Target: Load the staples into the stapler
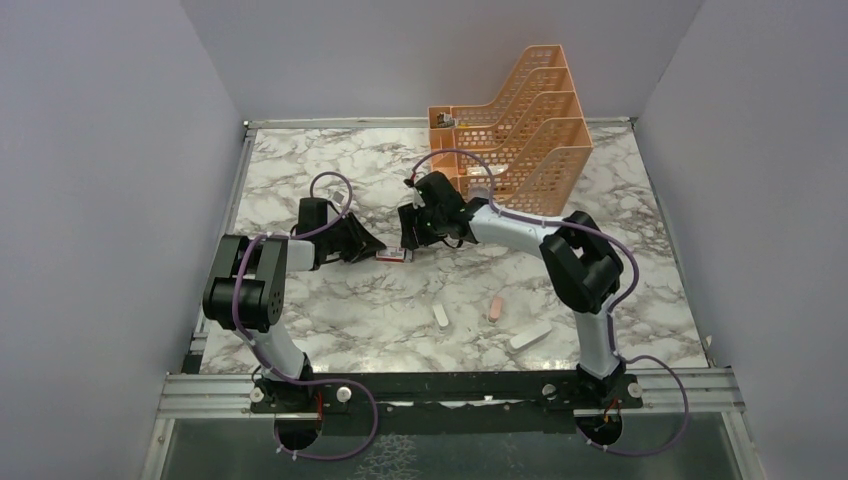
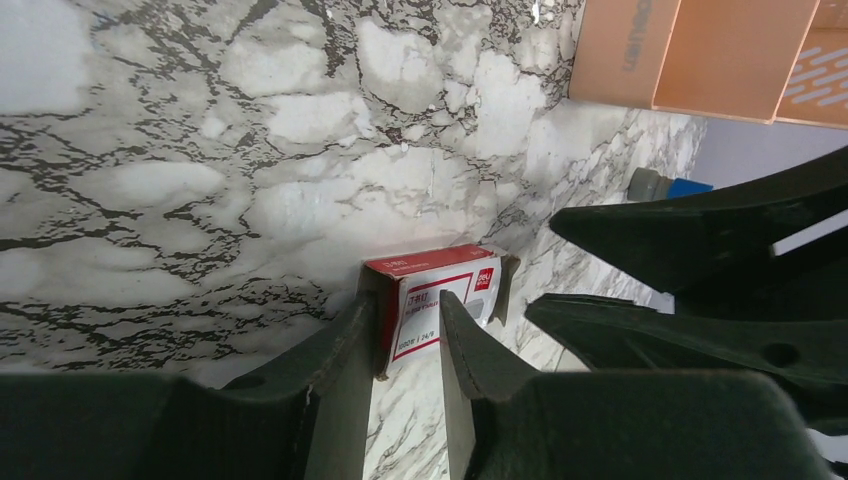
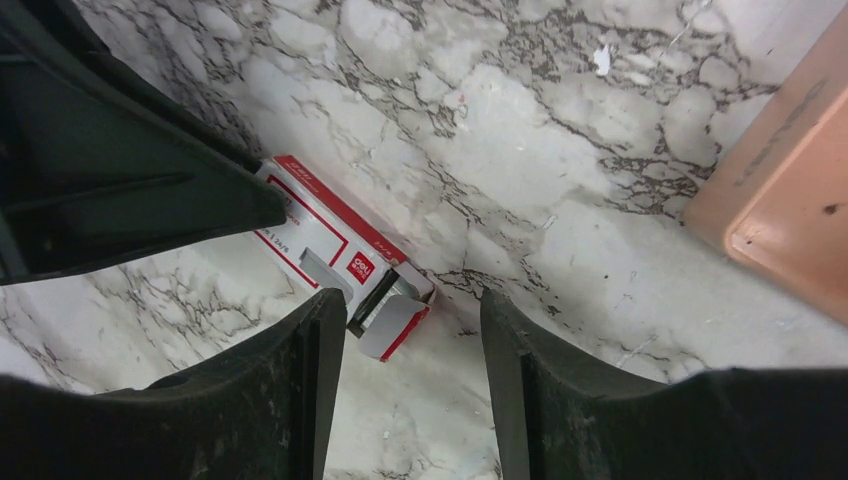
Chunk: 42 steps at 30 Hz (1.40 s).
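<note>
A small flat red box (image 2: 470, 285) with a white label lies on the marble table (image 1: 330, 170) between the two arms. My left gripper (image 2: 405, 300) is part open around its near end, one finger against the red side and the other across the label. At the far end the flap hangs open, and a dark opening shows. My right gripper (image 3: 410, 297) hovers open just past that end, its left fingertip (image 3: 325, 305) beside the flap, nothing between its fingers. I cannot make out the stapler in any view.
An orange mesh file organiser (image 1: 520, 130) stands at the back right, close behind my right gripper (image 1: 408, 243). Two small white pieces (image 1: 441, 317) and a pink one (image 1: 495, 307) lie near the front. A small blue cylinder (image 2: 680, 186) rests by the organiser.
</note>
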Each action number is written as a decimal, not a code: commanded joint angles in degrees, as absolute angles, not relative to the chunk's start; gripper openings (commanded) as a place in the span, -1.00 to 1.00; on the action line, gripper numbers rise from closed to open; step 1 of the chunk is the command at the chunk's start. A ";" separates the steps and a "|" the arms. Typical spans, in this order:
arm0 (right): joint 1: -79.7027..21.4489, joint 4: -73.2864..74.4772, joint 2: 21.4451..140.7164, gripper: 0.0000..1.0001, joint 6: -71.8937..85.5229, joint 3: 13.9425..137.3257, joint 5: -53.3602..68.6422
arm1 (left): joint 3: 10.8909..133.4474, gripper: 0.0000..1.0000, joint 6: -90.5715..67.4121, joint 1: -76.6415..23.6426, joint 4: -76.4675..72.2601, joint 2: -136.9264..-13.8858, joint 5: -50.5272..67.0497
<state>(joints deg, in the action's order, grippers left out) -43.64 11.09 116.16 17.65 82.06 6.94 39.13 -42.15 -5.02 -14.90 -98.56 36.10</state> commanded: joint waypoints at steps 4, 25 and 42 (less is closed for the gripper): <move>-45.55 16.83 120.67 0.11 19.44 86.74 5.02 | 38.23 -0.41 -40.96 -5.05 -14.47 -97.03 33.84; -45.96 22.29 120.30 -0.56 21.61 87.17 -2.18 | 38.76 -0.48 -40.61 -5.09 -14.15 -98.13 33.66; -45.48 21.02 117.41 -0.98 24.37 82.74 -5.92 | 38.42 -0.87 -40.04 -4.48 -16.35 -97.68 35.42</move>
<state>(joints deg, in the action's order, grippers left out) -45.69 20.25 119.94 23.16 84.99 -2.50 38.96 -41.69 -4.97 -15.44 -98.45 35.35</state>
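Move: The torn end flap of the staple box is about 1 cm back, 1 cm right and 4 cm below the right hand. The box's middle sits some 2 cm left and 2 cm back of that hand. A white block lies roughly 13 cm back and 7 cm right of the right hand; the orange organizer's middle is about 17 cm ahead and 19 cm right. From the left hand, the box's middle is about 3 cm right, straight level, 1 cm lower. The right fingers shut fully on the loose flap at the staple box's right end: that hand first sinks and draws back slightly towards the box end, then slides about 2.5 cm right while sinking a little more, tilting some 10 degrees as it closes. The left hand stays at the box's other end and late on narrows its fingers almost shut on that end. ##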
